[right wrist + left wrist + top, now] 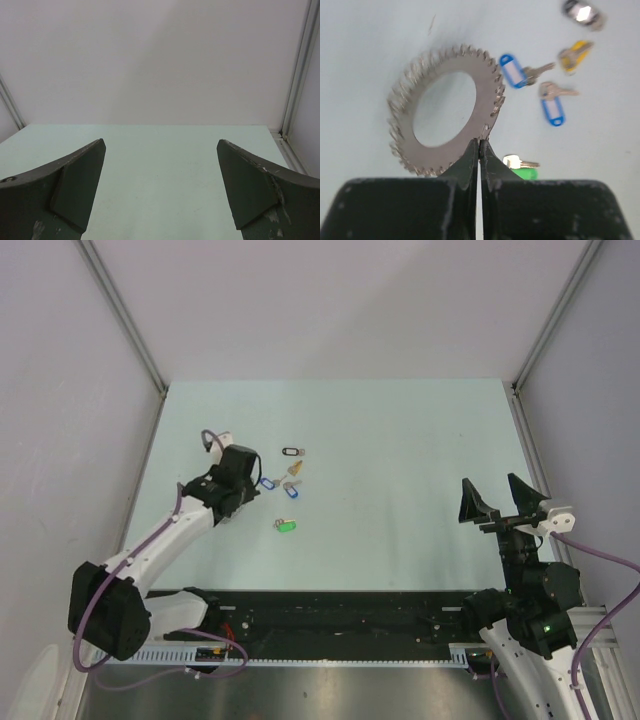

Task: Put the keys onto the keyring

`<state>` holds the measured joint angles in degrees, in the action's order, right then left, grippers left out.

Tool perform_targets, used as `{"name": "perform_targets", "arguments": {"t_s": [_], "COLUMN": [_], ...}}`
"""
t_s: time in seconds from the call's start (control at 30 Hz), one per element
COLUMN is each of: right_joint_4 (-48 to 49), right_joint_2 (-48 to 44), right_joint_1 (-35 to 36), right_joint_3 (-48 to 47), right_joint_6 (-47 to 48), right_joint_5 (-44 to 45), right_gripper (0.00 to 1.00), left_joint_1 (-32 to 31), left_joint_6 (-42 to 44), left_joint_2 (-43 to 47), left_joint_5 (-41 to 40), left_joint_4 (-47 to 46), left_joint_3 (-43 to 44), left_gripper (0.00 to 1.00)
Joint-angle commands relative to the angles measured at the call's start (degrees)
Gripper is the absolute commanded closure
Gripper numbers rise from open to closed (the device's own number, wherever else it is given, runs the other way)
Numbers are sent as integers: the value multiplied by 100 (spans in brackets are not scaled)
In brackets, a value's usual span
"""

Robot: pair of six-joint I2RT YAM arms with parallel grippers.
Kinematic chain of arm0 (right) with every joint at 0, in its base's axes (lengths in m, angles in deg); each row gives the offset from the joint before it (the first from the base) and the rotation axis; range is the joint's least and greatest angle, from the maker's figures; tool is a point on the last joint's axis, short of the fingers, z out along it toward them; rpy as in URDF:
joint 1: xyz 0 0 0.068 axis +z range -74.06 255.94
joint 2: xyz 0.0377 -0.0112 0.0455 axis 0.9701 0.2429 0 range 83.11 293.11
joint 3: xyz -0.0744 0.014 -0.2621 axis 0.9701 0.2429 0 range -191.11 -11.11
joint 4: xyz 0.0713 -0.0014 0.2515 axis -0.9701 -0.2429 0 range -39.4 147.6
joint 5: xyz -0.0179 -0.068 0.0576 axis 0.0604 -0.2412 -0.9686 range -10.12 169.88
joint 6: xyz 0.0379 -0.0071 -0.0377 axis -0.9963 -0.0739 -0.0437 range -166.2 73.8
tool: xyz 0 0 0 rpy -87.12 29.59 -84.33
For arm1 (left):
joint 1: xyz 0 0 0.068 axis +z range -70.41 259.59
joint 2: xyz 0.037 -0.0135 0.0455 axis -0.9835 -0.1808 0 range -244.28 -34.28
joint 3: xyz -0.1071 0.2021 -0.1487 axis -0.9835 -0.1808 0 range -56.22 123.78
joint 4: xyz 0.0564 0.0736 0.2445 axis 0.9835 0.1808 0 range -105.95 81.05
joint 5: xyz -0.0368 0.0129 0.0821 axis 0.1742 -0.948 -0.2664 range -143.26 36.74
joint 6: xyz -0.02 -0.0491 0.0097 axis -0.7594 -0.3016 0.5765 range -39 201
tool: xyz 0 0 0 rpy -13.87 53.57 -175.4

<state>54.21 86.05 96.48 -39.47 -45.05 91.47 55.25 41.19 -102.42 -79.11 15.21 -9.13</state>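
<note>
The keyring (485, 100), a large silver toothed ring, stands tilted off the pale green table. My left gripper (480, 142) is shut on its near rim. From above, the left gripper (238, 490) hides the ring. The keys lie just right of it: two with blue tags (511, 70) (552, 107), one yellow (574, 54), one green (525, 172) partly behind my fingers, and one black (292, 451). My right gripper (497, 498) hovers at the table's right side, far from the keys, and is wide open (160, 142) with nothing between its fingers.
The table (400, 440) is enclosed by white walls at the back and both sides, with metal corner posts (540, 340). A black rail (340, 625) runs along the near edge between the arm bases.
</note>
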Motion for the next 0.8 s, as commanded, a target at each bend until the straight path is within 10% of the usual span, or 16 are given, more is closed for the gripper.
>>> {"name": "perform_targets", "arguments": {"t_s": [0.0, 0.33, 0.77], "right_joint_4": [24, 32, -231], "right_joint_2": [-30, -48, 654], "right_joint_1": [30, 30, 38], "right_joint_3": [-12, -12, -371], "right_joint_6": [79, 87, -316], "right_joint_5": [-26, -26, -832], "right_gripper": [0, 0, 0], "left_joint_1": [-386, -1977, -3296], "left_joint_6": [579, 1440, 2426], "left_joint_2": [-32, -1463, -3224], "left_joint_5": [281, 641, 1512], "left_joint_4": [179, 59, -1444], "left_joint_3": [1187, 3498, 3361], "left_gripper": [100, 100, 100]}}
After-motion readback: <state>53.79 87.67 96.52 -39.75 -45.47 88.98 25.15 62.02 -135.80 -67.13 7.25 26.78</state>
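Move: The left hand, closed on the keyring, is taking it to the clear middle of the table, about 31 cm to its right, level ahead and some 11 cm below. The keys all lie some 10 cm below this hand: one blue key 6 cm ahead and 2 cm right, the other blue key 4 cm ahead and 8 cm right, the green key 5 cm back and 7 cm right. From the idle right hand, that clear spot is roughly 10 cm ahead, 17 cm left and 33 cm down. Still pinching the keyring, the left hand arcs about 30 cm right towards mid-table, up then down, turning clockwise. ##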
